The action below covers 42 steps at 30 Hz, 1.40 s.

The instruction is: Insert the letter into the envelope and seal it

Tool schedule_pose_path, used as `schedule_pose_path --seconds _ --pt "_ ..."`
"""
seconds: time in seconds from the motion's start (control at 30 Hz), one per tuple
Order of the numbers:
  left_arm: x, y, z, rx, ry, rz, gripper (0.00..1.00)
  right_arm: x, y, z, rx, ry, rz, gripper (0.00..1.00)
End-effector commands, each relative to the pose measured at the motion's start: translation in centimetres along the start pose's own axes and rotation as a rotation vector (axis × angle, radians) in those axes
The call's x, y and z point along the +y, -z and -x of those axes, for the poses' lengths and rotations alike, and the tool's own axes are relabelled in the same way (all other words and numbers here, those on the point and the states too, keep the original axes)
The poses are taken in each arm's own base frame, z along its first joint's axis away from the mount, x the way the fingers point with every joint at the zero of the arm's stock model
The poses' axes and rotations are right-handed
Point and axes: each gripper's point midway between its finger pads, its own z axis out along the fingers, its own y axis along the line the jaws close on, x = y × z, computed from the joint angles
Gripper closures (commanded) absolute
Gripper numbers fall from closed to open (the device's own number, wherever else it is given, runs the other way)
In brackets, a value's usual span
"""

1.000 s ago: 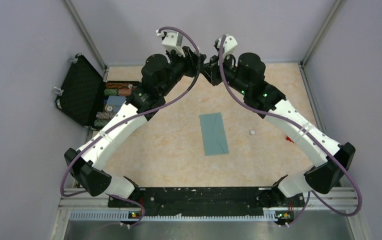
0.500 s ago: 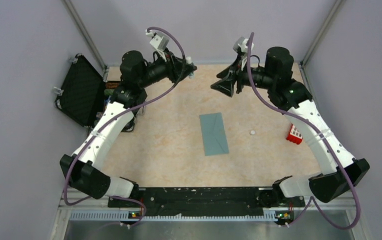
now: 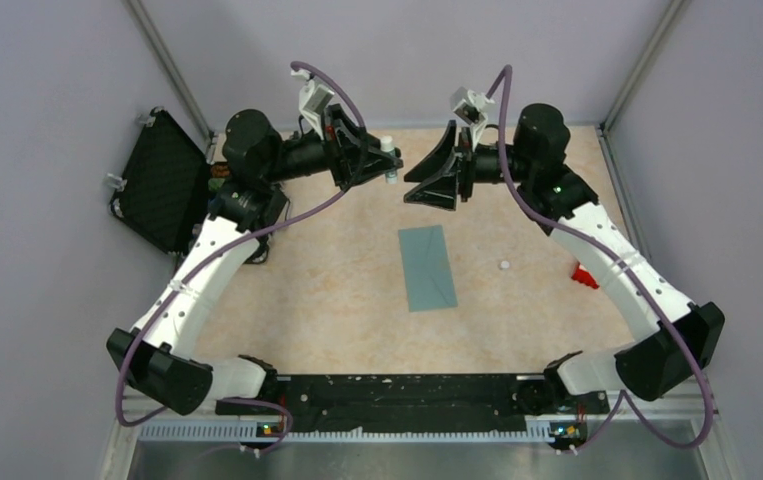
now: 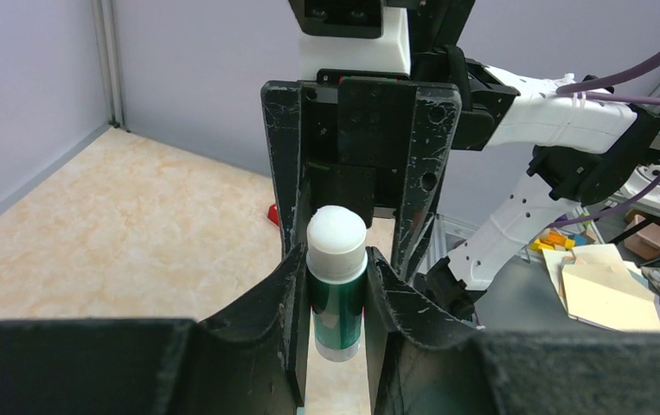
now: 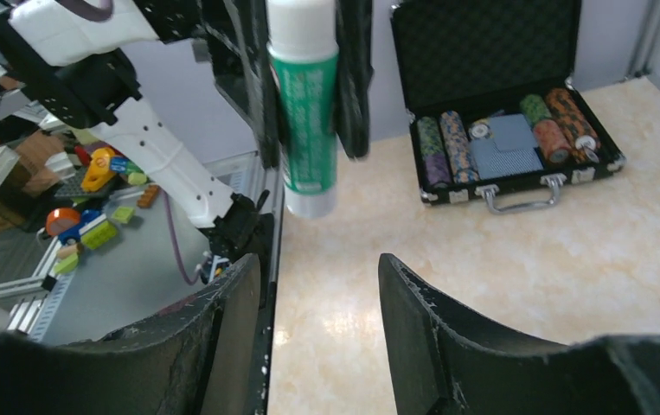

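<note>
The teal envelope [image 3: 428,267] lies flat in the middle of the table, flap seams facing up. The letter is out of view. My left gripper [image 3: 381,160] is raised at the back and shut on a green glue stick [image 4: 336,290] with a white cap, held crosswise between the fingers. My right gripper [image 3: 419,180] hovers opposite it, a short gap away, open with nothing between its fingers [image 5: 231,303]. In the right wrist view the glue stick [image 5: 303,104] hangs just beyond the open jaws. Both grippers are well above and behind the envelope.
An open black case [image 3: 162,180] with poker chips [image 5: 508,138] stands at the back left. A small white object [image 3: 503,266] lies right of the envelope, and a red object [image 3: 584,274] sits under the right arm. Grey walls close in three sides.
The two grippers, together at the back centre a second ago, have drawn apart. The right gripper has opened and now faces the left, which still holds the glue stick.
</note>
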Motion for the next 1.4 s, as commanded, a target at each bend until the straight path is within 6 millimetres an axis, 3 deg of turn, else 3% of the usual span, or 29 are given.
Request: schedule_pose_path --seconds 0.0,0.2,0.47,0.57,1.03,1.1,1.2,1.3,1.37 --pt "-0.9 -0.6 1.3 -0.030 -0.021 -0.031 1.00 2.7 -1.3 3.6 -0.058 0.054 0.119 0.49" --pt "-0.6 -1.1 1.2 -0.030 -0.020 -0.035 1.00 2.7 -2.2 3.8 -0.061 0.029 0.123 0.55" --pt "0.1 -1.2 1.6 -0.059 -0.033 0.001 1.00 1.8 -2.6 3.8 -0.059 0.010 0.085 0.73" --pt "0.2 -1.3 1.7 -0.063 -0.031 0.008 1.00 1.4 -2.6 3.5 -0.059 -0.003 0.060 0.75" --pt "0.9 -1.3 1.8 -0.069 -0.029 0.048 1.00 1.5 -2.2 3.0 -0.060 -0.002 0.037 0.68" --pt "1.0 -1.3 1.7 -0.068 -0.026 0.049 1.00 1.4 -2.2 3.0 -0.059 -0.003 0.032 0.76" --pt "1.1 -1.2 1.7 -0.071 -0.030 0.056 1.00 1.1 -2.2 2.8 -0.057 -0.003 0.020 0.97" --pt "1.5 -1.1 1.4 -0.066 -0.035 0.076 1.00 0.3 -2.1 3.4 -0.078 0.008 -0.047 1.00" --pt "4.1 -1.0 1.2 -0.079 -0.071 0.213 1.00 -2.9 -1.3 4.2 -0.099 0.029 -0.250 1.00"
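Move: The right hand hangs empty and open beside the glue stick that the left hand holds upright; the knob at the stick's lower end is about 4 cm to its left and 2 cm above, straight across. From the left hand the knob lies some 4 cm below and about 1 cm back. Far beneath the right hand, roughly 37 cm down, the envelope lies 2 cm ahead and 3 cm to the right, with the white cap 20 cm to the right and 1 cm ahead. The right hand goes about 2.5 cm left and a little over 1 cm up to the knob, first easing back slightly and then drifting forward, its half-open fingers narrowing as it comes and, after a near pause there, closing to pinch the knob from the right. The left hand keeps its grip on the stick's upper part, brings it about 1 cm right and slightly down to meet the other hand, then eases some 2 cm forward, with both wrists turning only a few degrees. ##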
